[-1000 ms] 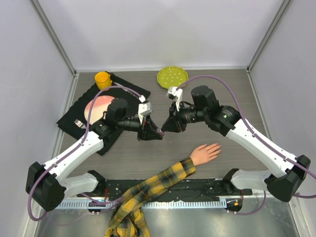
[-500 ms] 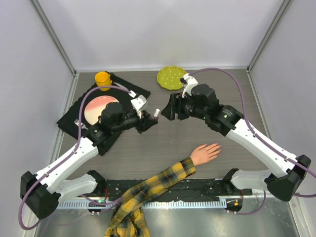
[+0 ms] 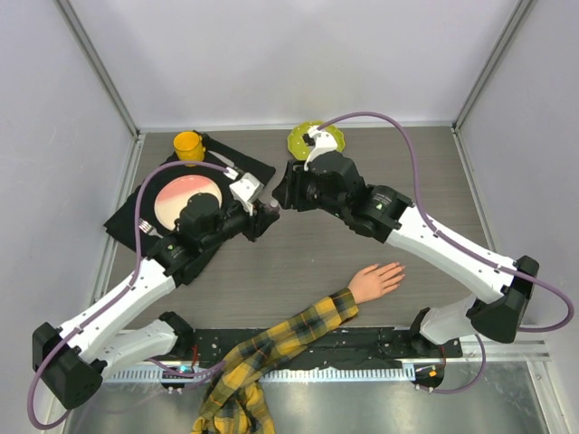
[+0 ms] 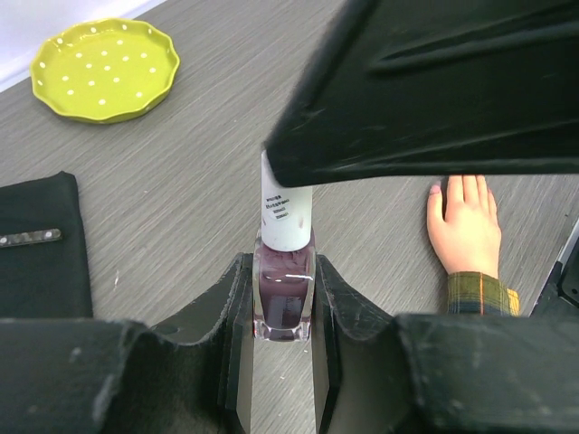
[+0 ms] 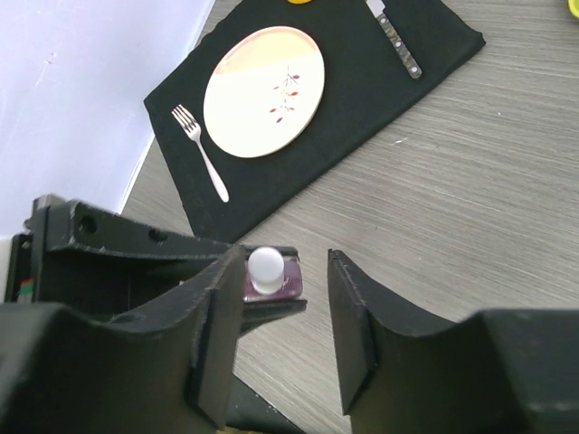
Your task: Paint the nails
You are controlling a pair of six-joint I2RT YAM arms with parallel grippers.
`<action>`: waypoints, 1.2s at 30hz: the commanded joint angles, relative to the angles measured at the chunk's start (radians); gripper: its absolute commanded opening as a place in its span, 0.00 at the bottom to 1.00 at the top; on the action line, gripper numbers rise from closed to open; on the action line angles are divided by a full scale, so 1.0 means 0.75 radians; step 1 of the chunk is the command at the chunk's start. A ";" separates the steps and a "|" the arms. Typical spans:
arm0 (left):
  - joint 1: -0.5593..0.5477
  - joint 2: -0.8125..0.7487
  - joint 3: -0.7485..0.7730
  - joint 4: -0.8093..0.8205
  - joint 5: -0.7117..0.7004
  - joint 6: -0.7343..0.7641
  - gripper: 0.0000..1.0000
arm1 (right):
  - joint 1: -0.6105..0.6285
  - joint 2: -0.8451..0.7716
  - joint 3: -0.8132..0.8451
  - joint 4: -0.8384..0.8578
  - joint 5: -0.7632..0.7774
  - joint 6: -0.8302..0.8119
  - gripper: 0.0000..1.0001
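Note:
A small polish bottle (image 4: pixel 283 298) of purple liquid with a white cap (image 4: pixel 287 212) stands upright in my left gripper (image 4: pixel 283 271), which is shut on its glass body above the table. My right gripper (image 5: pixel 286 262) is open just over it. The cap (image 5: pixel 266 267) shows between its fingers, close to the left one; I cannot tell if they touch. In the top view both grippers (image 3: pixel 262 217) (image 3: pixel 282 194) meet at centre-left. The mannequin hand (image 3: pixel 375 280) lies flat nearer the front, in a plaid sleeve (image 3: pixel 271 348). Its nails (image 4: pixel 435 188) are tiny and pale.
A black placemat (image 3: pixel 145 226) at the left holds a pink-and-white plate (image 5: pixel 264 90), a fork (image 5: pixel 201 152) and a knife (image 5: pixel 394 41). A yellow cup (image 3: pixel 188 145) stands at its far corner. A yellow-green dotted dish (image 3: pixel 316 140) sits at the back centre.
The right gripper has opened, pulled back, then swung left over the bottle. The left arm has carried the bottle away from the hand, toward the back left.

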 commanded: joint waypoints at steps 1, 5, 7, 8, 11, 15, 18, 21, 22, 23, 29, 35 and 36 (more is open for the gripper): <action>-0.012 -0.047 -0.008 0.086 -0.023 0.010 0.00 | 0.016 0.037 0.084 0.062 0.035 -0.010 0.45; -0.012 -0.049 -0.010 0.082 -0.023 0.013 0.00 | 0.024 0.060 0.088 0.070 0.008 -0.024 0.43; -0.012 -0.041 -0.008 0.078 -0.019 0.013 0.00 | 0.022 0.064 0.086 0.072 -0.016 -0.037 0.41; -0.012 -0.037 -0.004 0.074 -0.017 0.015 0.00 | 0.024 0.064 0.084 0.076 -0.020 -0.037 0.40; -0.012 -0.031 0.002 0.069 -0.011 0.013 0.00 | 0.022 0.060 0.067 0.078 -0.055 -0.041 0.37; -0.012 -0.027 0.004 0.069 0.003 0.013 0.00 | 0.022 0.051 0.028 0.097 -0.094 -0.041 0.32; -0.012 -0.027 0.004 0.071 0.003 0.013 0.00 | 0.022 0.043 0.014 0.099 -0.104 -0.045 0.27; -0.012 -0.025 0.004 0.074 0.003 0.010 0.00 | 0.024 0.031 0.002 0.103 -0.106 -0.047 0.27; -0.012 -0.023 0.004 0.074 0.003 0.008 0.00 | 0.022 0.029 -0.002 0.105 -0.108 -0.051 0.28; -0.012 -0.021 0.004 0.074 0.003 0.006 0.00 | 0.022 0.027 -0.004 0.105 -0.112 -0.051 0.30; -0.012 -0.016 0.011 0.074 0.018 0.004 0.00 | 0.022 0.037 -0.006 0.105 -0.155 -0.073 0.21; -0.012 -0.027 0.017 0.069 0.191 0.023 0.00 | 0.018 -0.002 -0.037 0.111 -0.194 -0.183 0.01; -0.012 -0.027 0.021 0.031 0.250 0.035 0.00 | 0.014 -0.012 -0.047 0.113 -0.237 -0.214 0.01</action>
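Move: My left hand already holds the nail polish bottle by its glass, white cap up, about 4 cm above my finger pads and 1 cm ahead. From my open right hand the cap is some 3 cm left, 1 cm back and 2 cm below. On the table about 30 cm below that hand, the white plate is 12 cm ahead and 25 cm left, the green plate 30 cm ahead and 9 cm right, the mannequin hand 11 cm back and 23 cm right. I ease my right hand in over the cap, some 2.5 cm leftward and nearly 2 cm down, turning slightly counter-clockwise. Its half-open fingers narrow on the way and close on the cap's two sides, pinching it. My left hand stays put and keeps its grip on the bottle's glass. ##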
